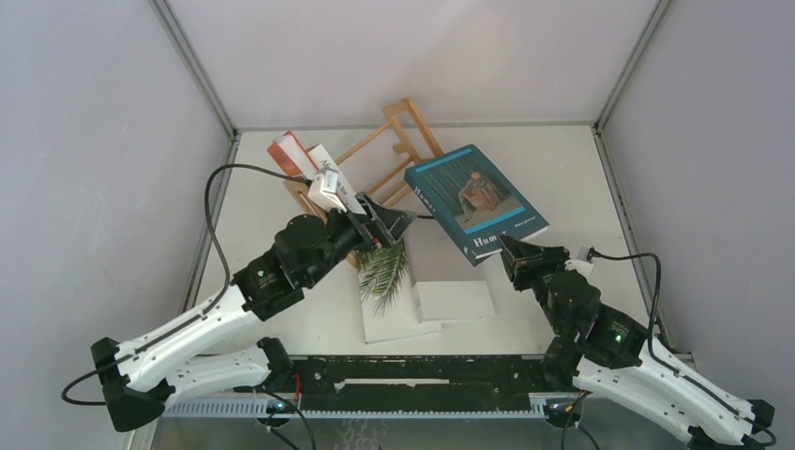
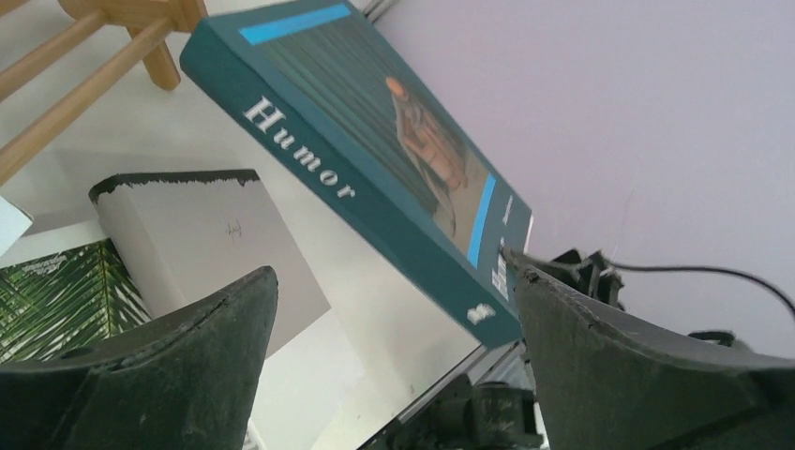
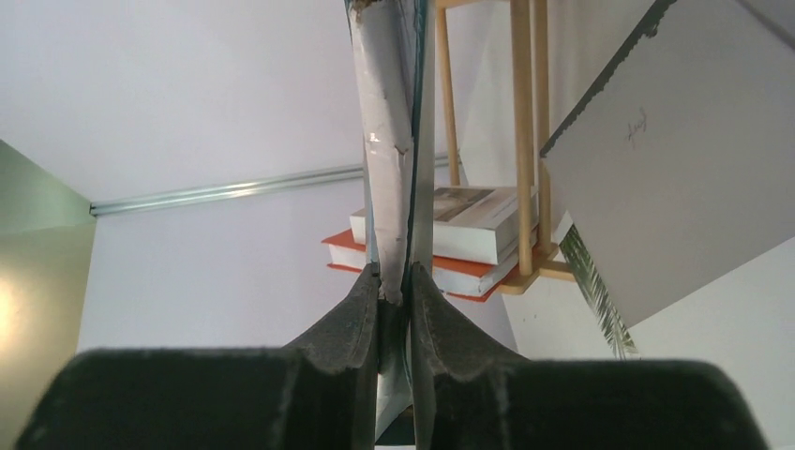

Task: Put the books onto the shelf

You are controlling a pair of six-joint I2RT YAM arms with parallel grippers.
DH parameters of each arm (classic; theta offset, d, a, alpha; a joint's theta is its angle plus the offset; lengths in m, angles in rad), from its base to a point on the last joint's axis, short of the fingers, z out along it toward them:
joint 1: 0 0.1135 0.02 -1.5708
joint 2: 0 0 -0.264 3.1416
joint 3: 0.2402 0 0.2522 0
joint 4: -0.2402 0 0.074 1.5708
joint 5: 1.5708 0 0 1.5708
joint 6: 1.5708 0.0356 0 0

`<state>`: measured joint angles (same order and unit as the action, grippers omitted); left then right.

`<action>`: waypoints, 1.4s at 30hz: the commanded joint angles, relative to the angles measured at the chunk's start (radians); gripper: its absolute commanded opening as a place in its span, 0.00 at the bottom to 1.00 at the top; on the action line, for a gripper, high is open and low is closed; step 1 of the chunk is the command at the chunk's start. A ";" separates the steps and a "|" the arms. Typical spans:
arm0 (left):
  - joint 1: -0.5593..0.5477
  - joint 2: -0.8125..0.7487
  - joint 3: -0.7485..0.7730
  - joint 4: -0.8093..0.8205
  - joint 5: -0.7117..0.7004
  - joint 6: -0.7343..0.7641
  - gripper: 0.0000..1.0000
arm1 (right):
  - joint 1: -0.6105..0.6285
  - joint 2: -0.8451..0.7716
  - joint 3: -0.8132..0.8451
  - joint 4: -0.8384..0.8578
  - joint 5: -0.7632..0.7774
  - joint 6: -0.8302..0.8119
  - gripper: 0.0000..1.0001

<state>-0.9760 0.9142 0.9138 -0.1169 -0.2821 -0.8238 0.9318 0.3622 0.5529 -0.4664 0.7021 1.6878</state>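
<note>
The teal "Humor" book [image 1: 476, 202] is lifted at a tilt over the table, and my right gripper [image 1: 511, 247] is shut on its near corner. In the right wrist view my right gripper [image 3: 395, 289] pinches the "Humor" book's page edge [image 3: 384, 141]. The wooden shelf [image 1: 403, 150] stands askew at the back with the orange-red book [image 1: 289, 154] and the white cup book [image 1: 334, 184] leaning in its left end. My left gripper [image 1: 392, 225] is open and empty, just left of the teal book. In the left wrist view my left gripper [image 2: 392, 267] faces the "Humor" book's spine [image 2: 309, 150].
The grey-white book [image 1: 450, 277] and the palm-leaf book [image 1: 386, 292] lie flat on the table in front of the shelf, overlapping. Booth walls close in the left, back and right sides. A black cable [image 1: 647, 272] loops beside the right arm.
</note>
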 commanded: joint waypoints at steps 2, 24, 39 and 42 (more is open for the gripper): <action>0.094 0.002 -0.014 0.111 0.097 -0.097 1.00 | -0.004 0.012 0.061 0.120 -0.075 -0.005 0.18; 0.262 0.113 -0.031 0.197 0.274 -0.217 1.00 | 0.019 0.036 0.068 0.226 -0.165 0.025 0.18; 0.284 0.149 -0.028 0.223 0.310 -0.237 1.00 | 0.022 0.044 0.067 0.264 -0.205 0.045 0.18; 0.289 0.160 -0.029 0.234 0.313 -0.245 1.00 | 0.022 0.051 0.067 0.285 -0.221 0.049 0.18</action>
<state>-0.6987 1.0664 0.8913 0.0570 0.0078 -1.0496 0.9504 0.4091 0.5659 -0.3069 0.5095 1.7126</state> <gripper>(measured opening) 0.996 0.186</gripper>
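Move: The Humor book, already pinched by its lower spine corner, has its middle some 9 cm ahead of the right hand and 6 cm to its left, nearly level. From the open left hand that middle is about 8 cm ahead, 15 cm right and 8 cm lower. The shelf's empty part is roughly 26 cm ahead, 23 cm left and 18 cm below the right hand. From the left hand, the grey book lies about 4 cm ahead, 11 cm right, 28 cm below. The Humor book is carried left towards the open left hand, about 4 cm, while the right hand keeps its pinch, rises some 3 cm and swings roughly 10 degrees counter-clockwise. To meet the book's spine the left hand goes about 6 cm forward, quickly at first and then slowly, fingers staying wide as its wrist tips down and rolls right by some 10 degrees each; whether it touches the book can't be seen. ##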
